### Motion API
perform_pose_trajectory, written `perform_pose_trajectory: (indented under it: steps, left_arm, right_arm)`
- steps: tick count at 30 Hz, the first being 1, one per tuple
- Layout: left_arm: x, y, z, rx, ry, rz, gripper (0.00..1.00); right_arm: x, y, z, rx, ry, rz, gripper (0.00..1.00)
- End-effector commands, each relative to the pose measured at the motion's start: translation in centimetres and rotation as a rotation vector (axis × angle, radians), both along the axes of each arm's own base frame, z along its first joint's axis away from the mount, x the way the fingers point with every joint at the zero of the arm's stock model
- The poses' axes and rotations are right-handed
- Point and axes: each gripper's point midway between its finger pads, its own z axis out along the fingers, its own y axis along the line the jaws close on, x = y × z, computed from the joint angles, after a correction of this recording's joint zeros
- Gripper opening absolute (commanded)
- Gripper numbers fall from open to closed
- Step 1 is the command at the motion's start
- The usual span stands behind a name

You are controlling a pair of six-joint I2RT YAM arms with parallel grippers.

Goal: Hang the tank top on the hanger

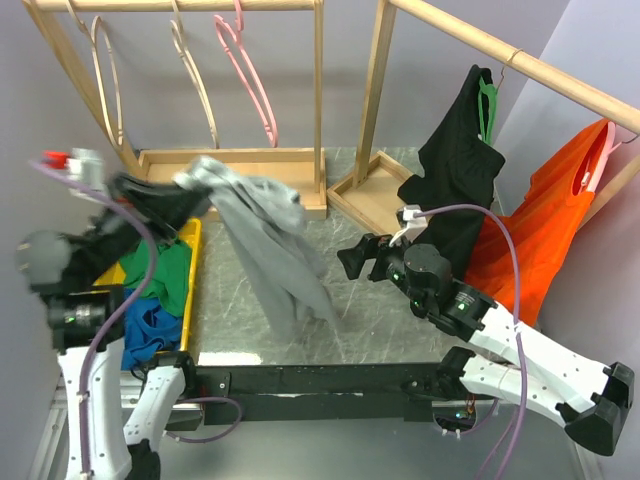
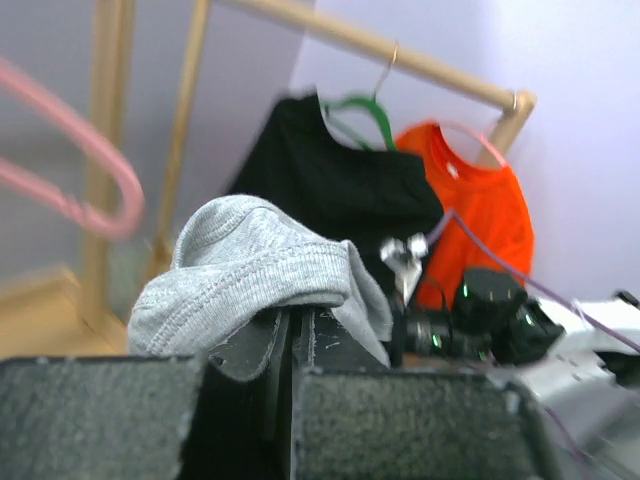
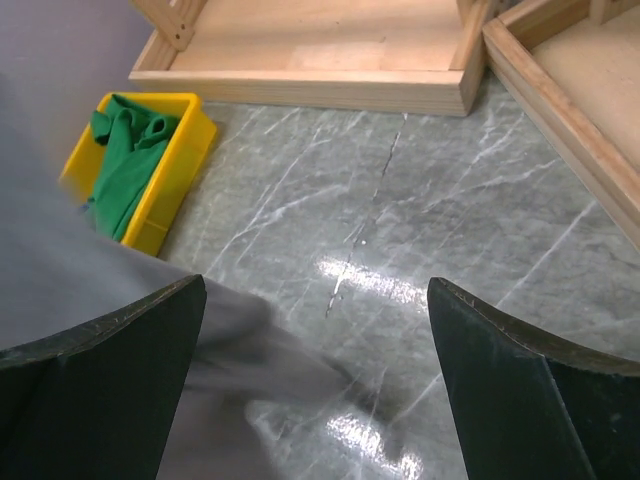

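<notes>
The grey tank top (image 1: pixel 270 240) hangs from my left gripper (image 1: pixel 193 192), which is raised at the left and shut on a bunched edge of the cloth. The rest drapes down and right to the table. In the left wrist view the tank top (image 2: pixel 250 265) lies folded over the shut left gripper (image 2: pixel 290 335). The pink hanger (image 1: pixel 247 75) hangs on the back-left wooden rack, above and behind the cloth, and shows as a blurred pink hanger (image 2: pixel 75 175). My right gripper (image 1: pixel 350 262) stands open just right of the hanging hem. Between its wide fingers (image 3: pixel 110 370) are marble and part of the blurred tank top (image 3: pixel 70 280), which is at the left.
A yellow bin (image 1: pixel 192 262) with green and blue clothes sits at the left. Cream hangers (image 1: pixel 195 80) share the left rack, whose wooden base (image 1: pixel 250 160) lies behind the cloth. On the right rack hang a black garment (image 1: pixel 455 185) and an orange garment (image 1: pixel 540 235).
</notes>
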Motion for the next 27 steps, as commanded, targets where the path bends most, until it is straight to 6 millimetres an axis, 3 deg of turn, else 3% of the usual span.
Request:
perform_pose_trajectory:
  steps: [1, 3, 4, 5, 6, 7, 8, 12, 14, 15, 16, 17, 20, 21, 22, 24, 27]
  left_arm:
    - [2.0, -1.8, -10.0, -0.043, 0.293, -0.103, 0.01]
    - [1.2, -4.7, -14.0, -0.043, 0.402, -0.205, 0.01]
    - [1.6, -5.9, -18.0, -0.04, 0.504, -0.225, 0.01]
    - [1.2, -7.7, -19.9, -0.048, 0.565, -0.232, 0.01]
    - [1.1, -8.6, -21.8, -0.048, 0.621, -0.224, 0.02]
    - [1.2, -9.2, -25.5, -0.042, 0.699, -0.198, 0.03]
    - [0.4, -10.3, -27.0, -0.057, 0.752, -0.206, 0.05]
    - [-1.6, -10.9, -35.8, -0.019, 0.956, -0.131, 0.13]
    - [-3.5, -11.7, -38.2, 0.021, 1.033, -0.148, 0.14]
    - [-3.7, -11.7, -39.5, 0.044, 1.057, -0.118, 0.22]
    - [-4.0, -11.6, -40.4, 0.059, 1.08, -0.095, 0.34]
    - [-4.9, -12.0, -40.6, 0.088, 1.082, -0.103, 0.37]
    - [-4.6, -11.3, -39.9, 0.114, 1.054, -0.026, 0.43]
    - [-4.3, -10.6, -39.1, 0.108, 1.044, 0.004, 0.61]
    - [-3.7, -9.8, -39.0, 0.092, 1.041, 0.065, 0.67]
    - [-3.1, -8.5, -37.9, 0.041, 1.036, 0.127, 0.69]
    - [-3.2, -6.1, -38.5, -0.016, 1.089, 0.229, 0.71]
  right_arm:
    - [-0.1, -1.3, -0.7, 0.017, 0.026, -0.061, 1.0]
    - [-0.2, -1.4, -1.8, 0.03, 0.052, -0.074, 1.0]
    - [-0.3, -1.4, -3.3, 0.021, 0.071, -0.074, 1.0]
    - [-0.4, -1.3, -3.9, 0.031, 0.089, -0.077, 1.0]
    - [-0.4, -1.1, -5.0, 0.021, 0.116, -0.075, 1.0]
    - [-0.7, -0.8, -6.1, 0.012, 0.146, -0.061, 1.0]
    - [-0.8, -0.6, -6.7, 0.015, 0.17, -0.061, 1.0]
    - [-1.0, 0.5, -9.9, -0.001, 0.256, -0.045, 0.98]
    - [-1.2, 1.2, -10.6, 0.019, 0.281, -0.022, 0.97]
    - [-1.4, 1.5, -11.6, 0.005, 0.308, -0.015, 0.94]
    - [-1.2, 2.0, -11.7, 0.021, 0.309, -0.003, 0.92]
    - [-1.5, 2.5, -12.0, 0.029, 0.328, 0.02, 0.9]
    - [-1.8, 3.7, -13.8, 0.001, 0.387, 0.06, 0.79]
    - [-1.9, 4.0, -14.0, -0.001, 0.396, 0.071, 0.72]
    - [-2.0, 4.4, -13.8, 0.009, 0.397, 0.087, 0.68]
    - [-2.7, 5.0, -14.2, 0.005, 0.412, 0.117, 0.59]
    - [-3.5, 5.2, -14.7, -0.02, 0.421, 0.117, 0.57]
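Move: High over the table, the left hand still holds the gray tank top. The bare table spot it goes for lies about 4 cm back, 18 cm right and 50 cm below. The yellow basket stands about 28 cm left, level in reach and 47 cm below; the pink hanger hangs 20 cm ahead, 9 cm right, about level. From the right hand, the swinging tank top's middle is about 19 cm left, 7 cm back and 12 cm higher. Flinging the gray tank top down onto the bare table, the left hand plunges some 40 cm, also going right and a little back, tips its fingers down about 60 degrees, opens wide and ends rising slightly. The right hand sinks about 16 cm, tips down some 25 degrees, drifts slightly back and left, and half closes its fingers close over the cloth's right edge; no grip can be seen. ##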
